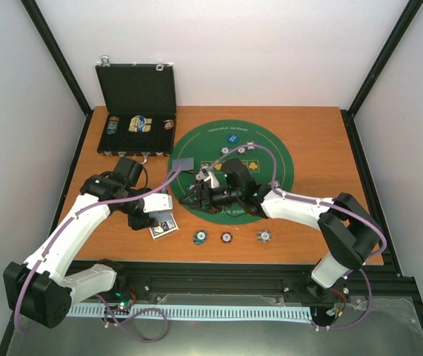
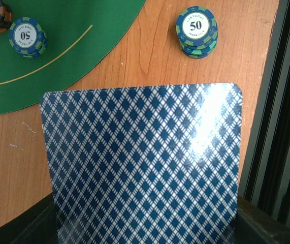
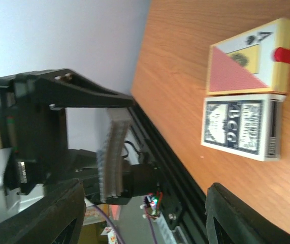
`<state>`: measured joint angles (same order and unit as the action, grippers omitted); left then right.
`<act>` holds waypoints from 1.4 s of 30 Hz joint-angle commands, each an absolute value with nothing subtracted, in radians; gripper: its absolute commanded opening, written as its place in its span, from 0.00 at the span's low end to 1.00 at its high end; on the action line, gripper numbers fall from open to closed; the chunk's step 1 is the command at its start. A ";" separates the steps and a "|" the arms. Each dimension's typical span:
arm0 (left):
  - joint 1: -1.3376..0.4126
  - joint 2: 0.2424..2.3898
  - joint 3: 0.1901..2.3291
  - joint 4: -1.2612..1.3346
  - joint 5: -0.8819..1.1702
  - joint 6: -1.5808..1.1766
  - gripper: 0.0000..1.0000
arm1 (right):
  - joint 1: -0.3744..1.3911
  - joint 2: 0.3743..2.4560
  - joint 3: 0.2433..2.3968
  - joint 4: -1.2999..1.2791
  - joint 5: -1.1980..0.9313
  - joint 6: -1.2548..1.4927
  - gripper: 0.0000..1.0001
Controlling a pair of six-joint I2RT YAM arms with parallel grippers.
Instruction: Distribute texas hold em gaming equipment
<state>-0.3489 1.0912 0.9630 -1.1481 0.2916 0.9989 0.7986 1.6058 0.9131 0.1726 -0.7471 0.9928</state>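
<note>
My left gripper (image 1: 155, 212) is shut on a deck of blue-backed playing cards (image 2: 145, 168), which fills the lower left wrist view and hides the jaws. Its tip hangs over bare wood beside the green mat (image 2: 58, 46). My right gripper (image 1: 196, 195) points left toward the left one from the mat's near-left edge. It is open, fingers (image 3: 236, 218) wide apart with nothing between them. A card (image 1: 182, 165) lies face down on the mat's left edge. Three poker chip stacks (image 1: 227, 237) sit in a row on the wood in front of the mat. More chips (image 1: 224, 150) and a blue disc (image 1: 232, 138) lie on the mat.
The black hinged case (image 1: 138, 104) stands open at the back left with items in its tray. A red card box (image 3: 249, 61) and a blue one (image 3: 241, 127) lie side by side on the wood under the left gripper. The table's near rail (image 1: 218, 282) runs close in front of them.
</note>
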 commanded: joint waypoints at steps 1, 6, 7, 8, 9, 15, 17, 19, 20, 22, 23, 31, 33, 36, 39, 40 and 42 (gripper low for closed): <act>-0.354 1.080 1.001 -1.154 0.309 0.992 0.21 | 0.851 1.606 0.934 0.312 -0.732 1.064 0.65; -0.354 1.071 1.007 -1.160 0.312 0.996 0.21 | 0.891 1.651 0.957 0.346 -0.730 1.086 0.67; -0.354 1.068 1.007 -1.160 0.314 0.998 0.21 | 0.897 1.660 0.963 0.353 -0.729 1.091 0.67; -0.354 1.064 1.006 -1.161 0.314 0.998 0.21 | 0.905 1.671 0.971 0.357 -0.729 1.092 0.67; -0.354 1.061 1.006 -1.161 0.316 0.999 0.21 | 0.911 1.679 0.980 0.364 -0.730 1.095 0.67; -0.354 1.056 1.013 -1.172 0.314 1.002 0.21 | 0.942 1.727 1.003 0.407 -0.737 1.125 0.66; -0.354 1.054 1.014 -1.172 0.314 1.003 0.21 | 0.950 1.741 1.012 0.419 -0.740 1.133 0.65; -0.354 1.054 1.016 -1.173 0.314 1.005 0.21 | 0.957 1.762 1.023 0.437 -0.746 1.148 0.64; -0.354 1.055 1.017 -1.175 0.314 1.005 0.21 | 0.961 1.772 1.029 0.448 -0.749 1.156 0.64; -0.354 1.055 1.020 -1.176 0.316 1.003 0.21 | 0.967 1.794 1.038 0.479 -0.753 1.176 0.63; -0.354 1.055 1.021 -1.177 0.318 1.003 0.21 | 0.968 1.808 1.037 0.503 -0.756 1.190 0.62; -0.354 1.040 1.034 -1.192 0.317 1.006 0.20 | 0.968 1.917 1.068 0.611 -0.772 1.282 0.53; -0.354 1.036 1.038 -1.196 0.318 1.008 0.20 | 0.967 1.929 1.063 0.612 -0.772 1.285 0.49; -0.354 1.032 1.040 -1.200 0.319 1.009 0.20 | 0.958 1.928 1.032 0.621 -0.770 1.285 0.46; -0.354 1.029 1.040 -1.197 0.321 1.008 0.19 | 0.942 1.910 0.979 0.649 -0.767 1.296 0.43; -0.355 1.030 1.041 -1.195 0.321 1.008 0.19 | 0.937 1.902 0.958 0.655 -0.765 1.295 0.43; -0.354 1.031 1.040 -1.194 0.323 1.008 0.19 | 0.929 1.882 0.934 0.660 -0.763 1.292 0.43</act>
<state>-0.3489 1.0576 0.9867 -1.1889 0.2890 0.9993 0.9516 1.9018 1.0046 0.6724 -0.7856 1.2903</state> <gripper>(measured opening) 0.674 0.430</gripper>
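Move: The card deck, upright in the left hand's fingers with its patterned back facing right, lies about 10 cm to the right hand's left, some 3 cm back and 2 cm lower. The card boxes lie 9 cm left, 2 cm ahead and 14 cm below; the 50-chip stack 3 cm right, 1 cm back and 13 cm down; the blue chip stack on the mat about 15 cm straight ahead. From the left hand the deck is at its fingers, about 2 cm right. The empty right hand reaches about 9 cm to the left and some 3 cm back to the deck's patterned back, rising a couple of centimetres and sinking again on the way, while it rolls its left side up about 10 degrees. Over the last stretch its open fingers draw together by about a third, their tips coming onto the top card, as the left hand keeps the deck gripped nearly still and rises only about 1 cm. ##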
